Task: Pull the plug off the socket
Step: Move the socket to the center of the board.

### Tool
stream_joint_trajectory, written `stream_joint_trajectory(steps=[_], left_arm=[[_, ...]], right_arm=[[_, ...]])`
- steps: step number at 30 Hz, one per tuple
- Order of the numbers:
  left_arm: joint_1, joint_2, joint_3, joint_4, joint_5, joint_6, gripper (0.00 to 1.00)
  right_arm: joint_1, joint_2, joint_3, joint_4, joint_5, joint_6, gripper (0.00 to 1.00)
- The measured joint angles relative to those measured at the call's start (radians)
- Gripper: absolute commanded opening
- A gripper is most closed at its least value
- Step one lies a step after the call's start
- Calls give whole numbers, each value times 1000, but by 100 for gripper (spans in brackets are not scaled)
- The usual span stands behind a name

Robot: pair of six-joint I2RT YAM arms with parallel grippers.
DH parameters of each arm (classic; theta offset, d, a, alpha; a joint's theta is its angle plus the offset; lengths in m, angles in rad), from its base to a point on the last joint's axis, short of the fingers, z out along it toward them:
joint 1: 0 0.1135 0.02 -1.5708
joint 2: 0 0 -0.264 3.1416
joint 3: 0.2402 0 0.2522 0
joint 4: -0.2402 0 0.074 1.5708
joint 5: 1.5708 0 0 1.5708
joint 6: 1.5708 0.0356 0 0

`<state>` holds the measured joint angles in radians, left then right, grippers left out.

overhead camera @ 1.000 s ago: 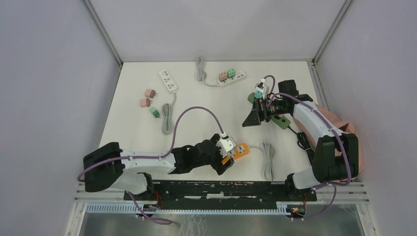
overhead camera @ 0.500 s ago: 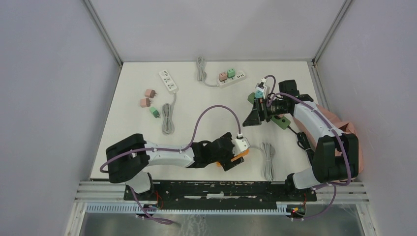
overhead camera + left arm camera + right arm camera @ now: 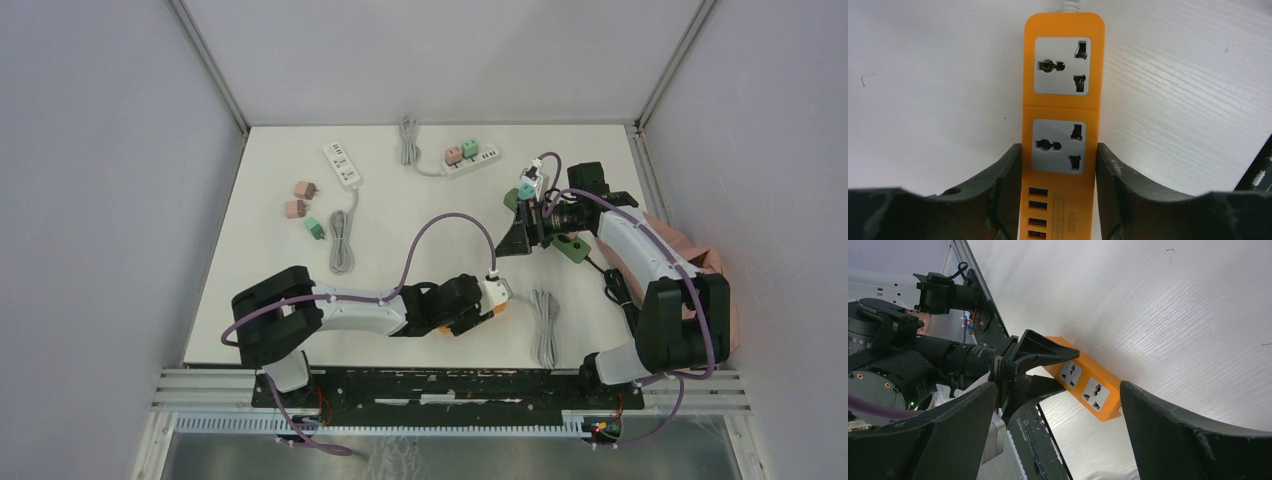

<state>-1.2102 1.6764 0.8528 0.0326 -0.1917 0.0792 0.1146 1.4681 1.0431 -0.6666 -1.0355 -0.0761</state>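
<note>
An orange power strip (image 3: 1063,107) lies flat on the white table, and both of its grey sockets hold no plug. My left gripper (image 3: 1058,155) is shut on it, one black finger against each long side near the USB ports. From above, the left gripper (image 3: 478,305) covers most of the orange power strip (image 3: 497,309). In the right wrist view the orange power strip (image 3: 1088,385) shows far below my open right gripper (image 3: 1058,390). From above, the right gripper (image 3: 515,240) hangs at the right with nothing in it. A pink plug (image 3: 454,154) and a green plug (image 3: 470,148) sit in a white strip (image 3: 482,162) at the back.
A second white strip (image 3: 342,164) lies at the back left, with two pink plugs (image 3: 298,198) and a green plug (image 3: 314,228) loose beside it. A coiled grey cable (image 3: 545,325) lies right of the orange strip. A dark green strip (image 3: 572,247) sits under the right arm.
My left arm has reached further right over the orange strip and its jaws have closed from wide open onto the strip's sides. The right arm has barely moved.
</note>
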Motion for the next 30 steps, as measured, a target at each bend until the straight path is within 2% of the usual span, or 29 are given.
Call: stream_joint_trajectory(steps=[3,8,13,19,23,30], left_arm=[[22,-9,-15,19,24,-6,4],[119,-92,-103,45,64,-54,3],[289,-242,-245,66,57,-143,3],[450,-415,-374,74,-49,-287,3],[513,-448,-382,67,-155,-375,3],[629,-439,-381,65,-216,-499,3]], right_arm=[[-1,-5,0,0,0,0,100],[-4,-9,0,0,0,0,100],[-6,-12,0,0,-1,0,100],[-6,-13,0,4,-1,1,100],[-6,-13,0,8,-1,3,100],[-8,-12,0,8,-2,4,99]])
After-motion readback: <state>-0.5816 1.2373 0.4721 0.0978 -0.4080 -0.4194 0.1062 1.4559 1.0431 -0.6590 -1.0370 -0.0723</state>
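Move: The left hand already grips the orange socket by its middle; the clear board it is taken to lies about 23 cm to its left and 12 cm ahead, level with it. The cable bundle there stands some 29 cm left and 16 cm ahead, the green plug about 35 cm left and 19 cm ahead. From the idle right hand, that clear spot is roughly 32 cm left, 2 cm ahead and 14 cm below. Left hand, grip kept, sweeps the orange socket 23 cm left and 12 forward, turning some 60 degrees counter-clockwise. ##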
